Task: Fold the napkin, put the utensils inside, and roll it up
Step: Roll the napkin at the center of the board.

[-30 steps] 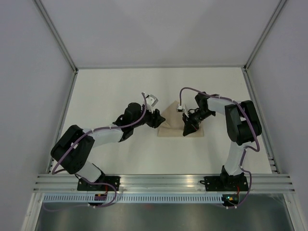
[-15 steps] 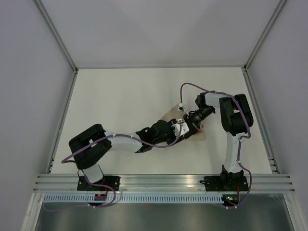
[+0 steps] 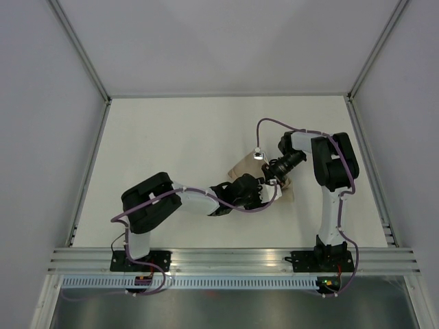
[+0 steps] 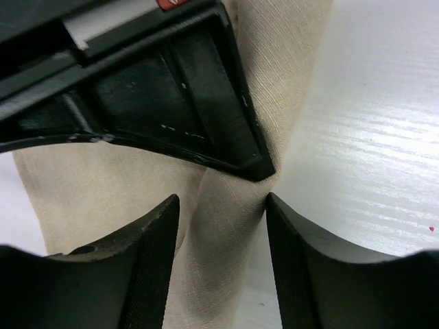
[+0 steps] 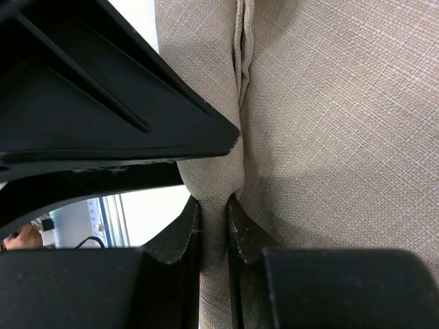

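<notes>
The tan napkin [image 3: 240, 166] lies mid-table, partly covered by both arms. My right gripper [image 3: 273, 179] is shut on a raised ridge of the napkin [image 5: 329, 123], and the cloth is pinched between its jaws [image 5: 214, 205]. My left gripper [image 3: 264, 194] reaches across from the left and meets the right one. Its open fingers [image 4: 221, 205] stand on either side of the same cloth ridge [image 4: 219, 247], with a gap on each side. The right gripper's black body [image 4: 171, 103] is right in front of them. The utensils are out of view.
The white table [image 3: 171, 137] is bounded by metal frame rails at the left [image 3: 92, 164] and right [image 3: 370, 164], with grey walls behind. An aluminium rail [image 3: 226, 260] carrying both arm bases runs along the near edge.
My left arm has swung from the napkin's left edge across to its near right part, beside the right gripper. The right gripper has stayed pinched on the cloth and shifted slightly.
</notes>
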Tool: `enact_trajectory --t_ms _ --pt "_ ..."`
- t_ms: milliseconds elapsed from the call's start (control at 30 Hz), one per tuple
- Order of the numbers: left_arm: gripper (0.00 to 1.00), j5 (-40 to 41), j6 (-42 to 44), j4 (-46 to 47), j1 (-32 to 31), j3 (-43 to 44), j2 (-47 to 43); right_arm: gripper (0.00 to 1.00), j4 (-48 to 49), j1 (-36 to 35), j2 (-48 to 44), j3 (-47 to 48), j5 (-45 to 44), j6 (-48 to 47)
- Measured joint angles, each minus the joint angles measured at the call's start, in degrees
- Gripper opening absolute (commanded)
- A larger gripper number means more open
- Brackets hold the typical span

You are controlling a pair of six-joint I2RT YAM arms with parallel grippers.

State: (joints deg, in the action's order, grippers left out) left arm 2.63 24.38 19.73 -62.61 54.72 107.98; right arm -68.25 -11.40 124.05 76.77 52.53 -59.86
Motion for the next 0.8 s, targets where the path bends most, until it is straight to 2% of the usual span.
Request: enact_trajectory --t_ms 133,233,267,333,367,433,467,567,700,800 --pt "0.47 -0.68 0.02 -0.50 -0.04 0.42 1.22 0.02 -0.48 0.00 0.57 0.44 0.13 0.22" --pt "0.34 -1.53 0.00 -0.83 -0.04 0.74 1.62 0.04 -0.55 0.04 0.63 0.52 0.11 0.35" --pt "0.26 -1.73 0.02 -0.90 -0.04 0.81 1.70 0.05 -0.55 0.04 0.63 0.55 -0.02 0.37" --pt "0.19 -2.75 0.28 -1.27 -0.02 1.07 1.90 0.11 -0.66 0.07 0.63 0.68 -0.46 0.44" --pt "0.11 -3.23 0.50 -1.68 -0.02 1.33 1.95 0.14 -0.72 0.17 0.63 0.72 -0.61 0.39" --pt "0.03 -4.61 0.72 -3.04 0.24 2.23 2.01 0.25 -0.98 0.42 0.57 0.79 -1.03 0.17" --pt "0.02 -5.53 0.72 -3.87 0.50 2.75 2.08 0.29 -1.11 0.57 0.39 0.79 -1.18 0.07" --pt "0.02 -9.25 0.50 -5.97 1.86 4.44 2.47 0.52 -0.83 0.81 -1.07 0.17 -1.81 0.37" --pt "0.02 -15.67 -1.20 -6.95 4.55 6.08 3.21 0.64 1.70 0.74 -5.62 -1.99 -3.10 1.31" --pt "0.02 -20.22 -2.97 -7.45 6.43 6.82 3.82 0.69 5.38 1.03 -9.11 -2.99 -4.26 2.14"
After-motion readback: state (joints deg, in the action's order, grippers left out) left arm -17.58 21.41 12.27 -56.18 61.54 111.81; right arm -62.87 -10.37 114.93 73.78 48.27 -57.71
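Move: The napkin's rolled near edge already lies between the left gripper's open fingers, about 1 cm below its hand point and neither ahead nor to the side. The right fingertips, pinching the same roll, are some 4 cm to the left hand's right and level with it fore and aft. The flat, unrolled napkin stretches out beyond, its middle roughly 6 cm ahead and 2 cm left of the left hand. For the right hand, the roll sits right in its grip. Sink the left gripper about 1 cm onto the roll while closing its fingers until they pinch it, easing about 1 cm to the right and tipping the fingers some 15 degrees steeper. Keep the right fingers shut on the roll until the left has nearly closed, then open them wide and lift that hand about 2 cm, lastly swinging forward about 1.5 cm, drifting left and tilting up. ##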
